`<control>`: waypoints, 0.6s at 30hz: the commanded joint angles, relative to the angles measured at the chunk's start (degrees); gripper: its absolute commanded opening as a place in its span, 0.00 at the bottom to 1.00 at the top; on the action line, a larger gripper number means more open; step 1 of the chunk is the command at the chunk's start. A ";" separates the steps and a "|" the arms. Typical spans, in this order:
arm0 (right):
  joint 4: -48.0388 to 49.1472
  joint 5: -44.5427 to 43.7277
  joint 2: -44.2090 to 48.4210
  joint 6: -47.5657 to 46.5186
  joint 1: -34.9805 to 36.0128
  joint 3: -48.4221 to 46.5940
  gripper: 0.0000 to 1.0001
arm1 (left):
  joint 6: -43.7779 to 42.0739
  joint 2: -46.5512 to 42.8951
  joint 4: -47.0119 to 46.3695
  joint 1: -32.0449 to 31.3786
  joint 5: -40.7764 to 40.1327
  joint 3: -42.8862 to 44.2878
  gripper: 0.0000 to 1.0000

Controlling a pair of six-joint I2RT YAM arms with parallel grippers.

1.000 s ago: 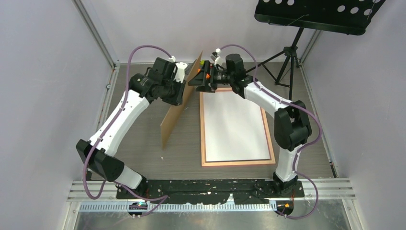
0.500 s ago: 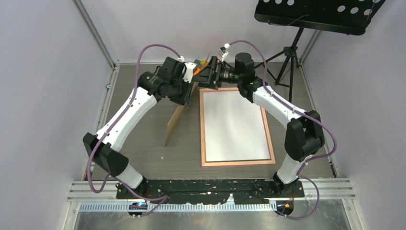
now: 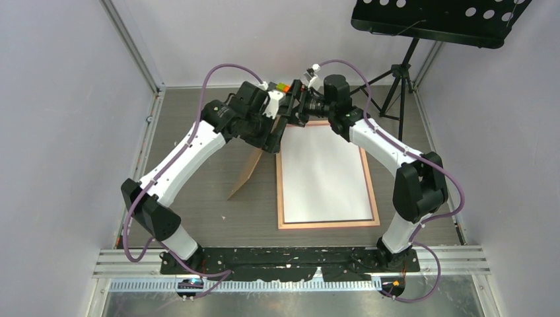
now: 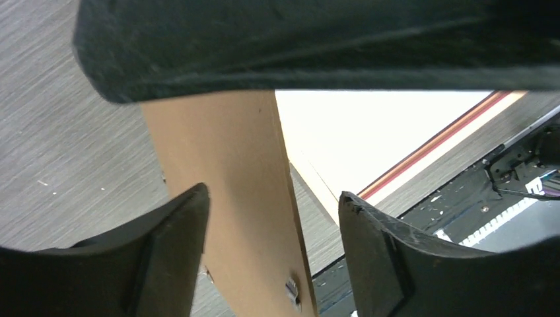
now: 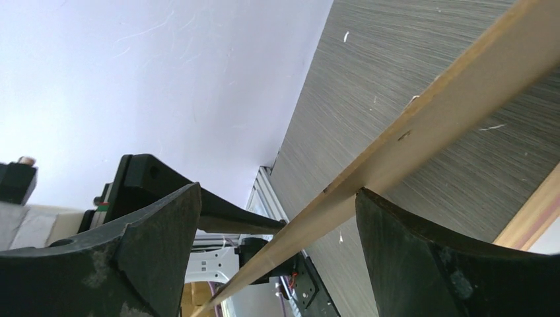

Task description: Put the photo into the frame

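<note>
The pink frame (image 3: 328, 224) lies flat on the table with a plain white sheet (image 3: 323, 172) inside it; no printed photo shows. A brown backing board (image 3: 245, 173) stands on its long edge just left of the frame and leans toward it. My left gripper (image 3: 271, 140) is at the board's far end. In the left wrist view its jaws (image 4: 272, 198) are open around the board (image 4: 224, 172), with a gap on the right side. My right gripper (image 3: 292, 112) is open too, and the board's thin edge (image 5: 422, 125) passes between its fingers (image 5: 277, 191).
A black music stand (image 3: 436, 20) on a tripod (image 3: 396, 79) stands at the back right. Lilac walls close in the left, right and back sides. An aluminium rail (image 3: 297, 264) carrying both arm bases runs along the near edge.
My left arm has swung right, carrying the board's far end toward the frame, and its jaws have opened off the board. The right gripper has drawn back slightly and stays open.
</note>
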State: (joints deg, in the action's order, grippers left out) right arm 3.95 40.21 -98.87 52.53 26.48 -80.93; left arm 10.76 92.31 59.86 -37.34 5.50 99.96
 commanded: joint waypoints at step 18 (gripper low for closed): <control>-10.71 -14.12 1.63 -10.63 -1.91 4.65 0.41 | -2.40 -13.34 -5.08 0.69 2.01 -4.52 0.98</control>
State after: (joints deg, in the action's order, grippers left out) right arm -8.56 29.10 -98.87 44.88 25.71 -76.75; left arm 10.04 82.48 58.08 -37.67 7.70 96.68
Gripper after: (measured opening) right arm 0.471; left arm 0.976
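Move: The backing board stands on edge, its upper edge running between the fingers of both hands; its middle lies about 3 cm back, 2 cm left and 12 cm below the left hand. From the right hand, its middle is some 11 cm back, 6 cm left and 16 cm below. The frame's middle is roughly 7 cm back and 14 cm right of the right hand, on the table 27 cm below; the orange pumpkin is some 22 cm ahead and 4 cm left, also on the table. The right hand sinks about 8 cm and drifts some 3 cm to its right with the board's upper edge between its fingers, closing them to about half open while they tip down some 15 degrees and swing slightly clockwise. The left hand, already loosened, opens the rest of the way around the board and, after barely moving at first, backs off up and towards its base, clearing the board's edge by rising about 4 cm. ##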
